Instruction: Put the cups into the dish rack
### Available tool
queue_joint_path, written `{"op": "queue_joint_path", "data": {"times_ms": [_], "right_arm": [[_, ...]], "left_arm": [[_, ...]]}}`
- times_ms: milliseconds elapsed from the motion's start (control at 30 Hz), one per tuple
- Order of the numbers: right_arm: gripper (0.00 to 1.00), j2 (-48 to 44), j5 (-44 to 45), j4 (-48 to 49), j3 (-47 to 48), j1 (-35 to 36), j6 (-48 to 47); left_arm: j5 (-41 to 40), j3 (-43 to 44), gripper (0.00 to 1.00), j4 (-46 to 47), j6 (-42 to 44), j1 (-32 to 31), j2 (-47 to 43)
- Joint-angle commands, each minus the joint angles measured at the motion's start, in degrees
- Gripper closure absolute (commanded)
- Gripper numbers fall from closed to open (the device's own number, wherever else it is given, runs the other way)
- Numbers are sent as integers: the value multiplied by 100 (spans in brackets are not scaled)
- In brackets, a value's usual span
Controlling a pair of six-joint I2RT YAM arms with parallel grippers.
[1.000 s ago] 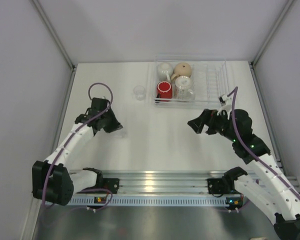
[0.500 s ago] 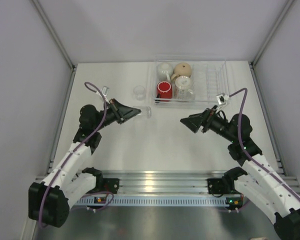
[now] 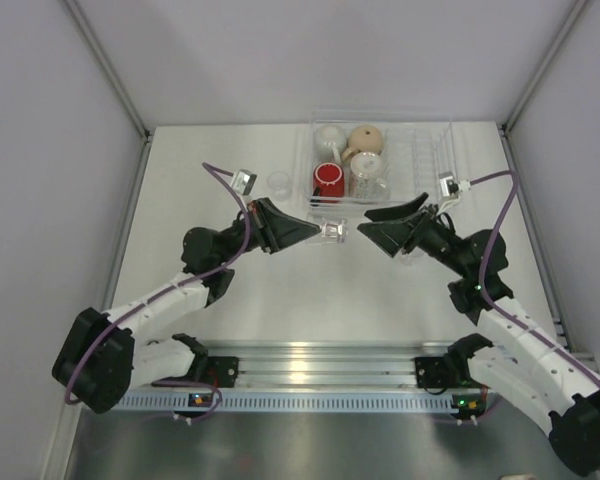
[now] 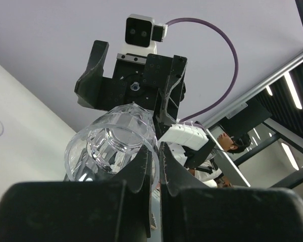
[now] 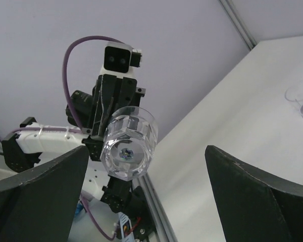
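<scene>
A small clear glass (image 3: 332, 232) hangs above the middle of the table, and my left gripper (image 3: 317, 232) is shut on its rim. In the left wrist view the glass (image 4: 113, 146) lies on its side with its wall pinched between my fingers (image 4: 141, 171). My right gripper (image 3: 363, 224) is open, faces the glass from the right and stands a short way off it. In the right wrist view the glass's base (image 5: 129, 143) sits between my spread fingers (image 5: 40, 186). The dish rack (image 3: 430, 165) holds a white mug (image 3: 330, 138), a tan mug (image 3: 366, 140), a red mug (image 3: 328, 180) and another white mug (image 3: 368, 178).
Another small clear glass (image 3: 278, 184) stands on the table left of the rack, and shows at the right edge of the right wrist view (image 5: 300, 98). The rack's right half has ribbed slots. Grey walls close in the table's sides and back.
My left arm has swung right and up, carrying the glass from the table's left side to the middle. My right gripper has turned and moved left to face it, still open.
</scene>
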Motion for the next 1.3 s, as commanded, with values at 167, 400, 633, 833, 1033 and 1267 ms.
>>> {"op": "queue_joint_path", "data": {"times_ms": [167, 400, 633, 833, 1033, 1267], "right_arm": [[1, 14, 202, 372, 343, 464, -344], [4, 110, 931, 46, 633, 1272, -1074], [24, 269, 1291, 335, 625, 1669, -1136], [54, 6, 1713, 643, 326, 1818, -1074], [75, -328, 1916, 934, 80, 1836, -1127], [45, -461, 1951, 907, 27, 1845, -1189]], "left_arm": [[-331, 265, 100, 1200, 52, -275, 102], [-814, 291, 100, 1262, 87, -521, 93], [-1122, 283, 100, 1420, 166, -811, 58], [-1193, 169, 100, 1420, 245, -881, -4], [-1210, 28, 100, 1420, 237, -908, 66], [-1184, 107, 100, 1420, 219, -943, 58]]}}
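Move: The clear cup, its rim wall already pinched by the left hand, has its middle about 4 cm to that hand's right and 3 cm below it. From the open right hand it is some 7 cm to the left, 2 cm back and 1 cm lower, base towards it. Down in the rack, the red cup is about 28 cm ahead of the right hand, 6 cm left and 27 cm below; the light mug is 29 cm ahead, 6 cm right, equally low. The clear cup's base end is met in mid-air by the right hand, which comes left and back, about 3.5 cm each way, and slightly up, closing its wide-open fingers to about half around the cup. The left hand keeps its rim pinch and brings the cup towards it, up, right and back by some 2 cm each; in the second half the right hand, its grip effort risen, eases about 1 cm back to the right. ##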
